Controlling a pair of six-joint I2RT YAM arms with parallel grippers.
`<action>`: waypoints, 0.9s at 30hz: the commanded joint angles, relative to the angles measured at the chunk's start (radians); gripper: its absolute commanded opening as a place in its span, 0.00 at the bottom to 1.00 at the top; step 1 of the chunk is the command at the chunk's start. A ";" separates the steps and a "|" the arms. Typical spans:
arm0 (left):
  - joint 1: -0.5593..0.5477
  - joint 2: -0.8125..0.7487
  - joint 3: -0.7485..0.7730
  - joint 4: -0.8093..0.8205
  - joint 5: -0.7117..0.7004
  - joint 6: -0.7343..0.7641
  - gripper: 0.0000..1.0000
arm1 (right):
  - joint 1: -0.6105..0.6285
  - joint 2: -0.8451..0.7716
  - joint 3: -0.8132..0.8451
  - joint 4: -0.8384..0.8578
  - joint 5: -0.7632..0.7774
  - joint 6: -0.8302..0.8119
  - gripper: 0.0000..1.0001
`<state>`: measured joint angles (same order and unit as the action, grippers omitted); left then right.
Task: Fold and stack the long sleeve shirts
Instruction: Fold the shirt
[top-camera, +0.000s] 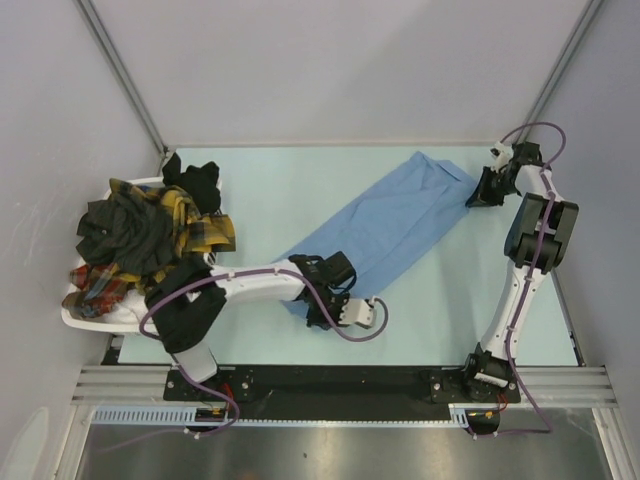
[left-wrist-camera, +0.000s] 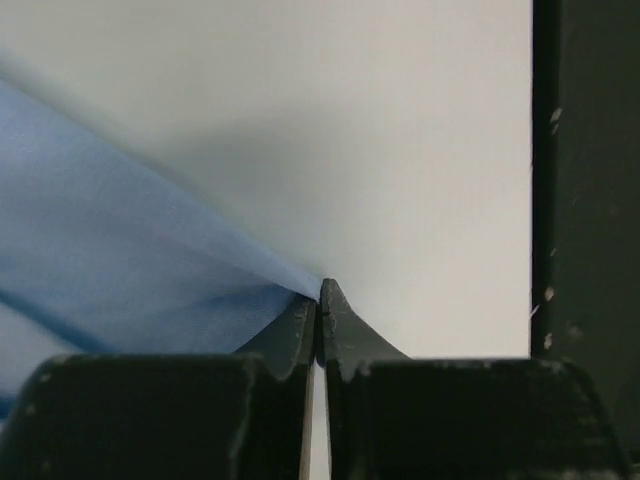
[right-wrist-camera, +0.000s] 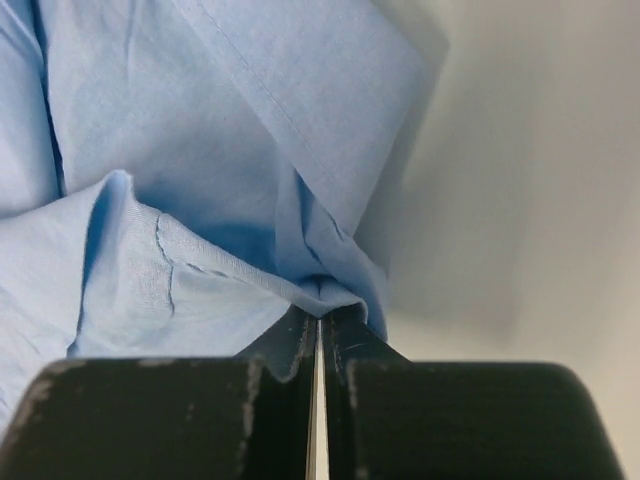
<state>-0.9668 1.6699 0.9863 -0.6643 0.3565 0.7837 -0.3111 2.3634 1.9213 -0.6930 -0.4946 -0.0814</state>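
A light blue long sleeve shirt (top-camera: 395, 225) lies stretched in a diagonal band across the pale table, from the near middle toward the far right. My left gripper (top-camera: 325, 268) is shut on its near corner; in the left wrist view the blue cloth (left-wrist-camera: 150, 270) runs into the closed tips (left-wrist-camera: 319, 292). My right gripper (top-camera: 472, 196) is shut on the far end, where a bunched fold of the shirt (right-wrist-camera: 200, 200) is pinched between its fingertips (right-wrist-camera: 320, 305). More shirts are heaped at the left: yellow-black plaid (top-camera: 190, 225), dark green-black (top-camera: 125, 235), red plaid (top-camera: 95, 285).
The heap sits in a white slatted basket (top-camera: 85, 322) at the table's left edge, with a black cloth (top-camera: 195, 180) on its far side. A black rail (top-camera: 330, 385) carrying both arm bases runs along the near edge. Grey walls close the back and both sides.
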 joint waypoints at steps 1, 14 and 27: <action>-0.041 0.088 0.121 -0.092 0.094 -0.139 0.21 | 0.046 0.074 0.131 0.073 0.022 -0.044 0.00; 0.453 0.080 0.379 -0.176 0.132 -0.287 0.47 | -0.046 -0.134 -0.101 -0.034 0.005 0.067 0.44; 0.680 0.352 0.500 -0.155 0.143 -0.333 0.47 | 0.030 -0.297 -0.518 0.153 -0.085 0.219 0.42</action>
<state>-0.2821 2.0106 1.4620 -0.8013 0.4454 0.4660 -0.2844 2.0956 1.4639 -0.5972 -0.5774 0.0952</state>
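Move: My left hand pinches the shirt's near corner on the table; the shirt's left corner, where I go next, lies about 16 cm ahead and 13 cm left at table level, and the yellow plaid cloth hangs over the basket some 25 cm ahead and 29 cm left. My right hand still grips the far-right end; the stretch of right long edge it goes to is about 9 cm back and 7 cm left, the shirt's farthest corner 15 cm ahead and 16 cm left. I let go of both ends of the slanted shirt. My left hand draws 2 cm right as it opens, then arcs up some 8 cm, forward and a little left, and back down open above the left corner, turning about 55 degrees counter-clockwise. My right hand pulls its end 3 cm forward, opens, then slips back about 11 cm and left, staying low, to the right long edge. ##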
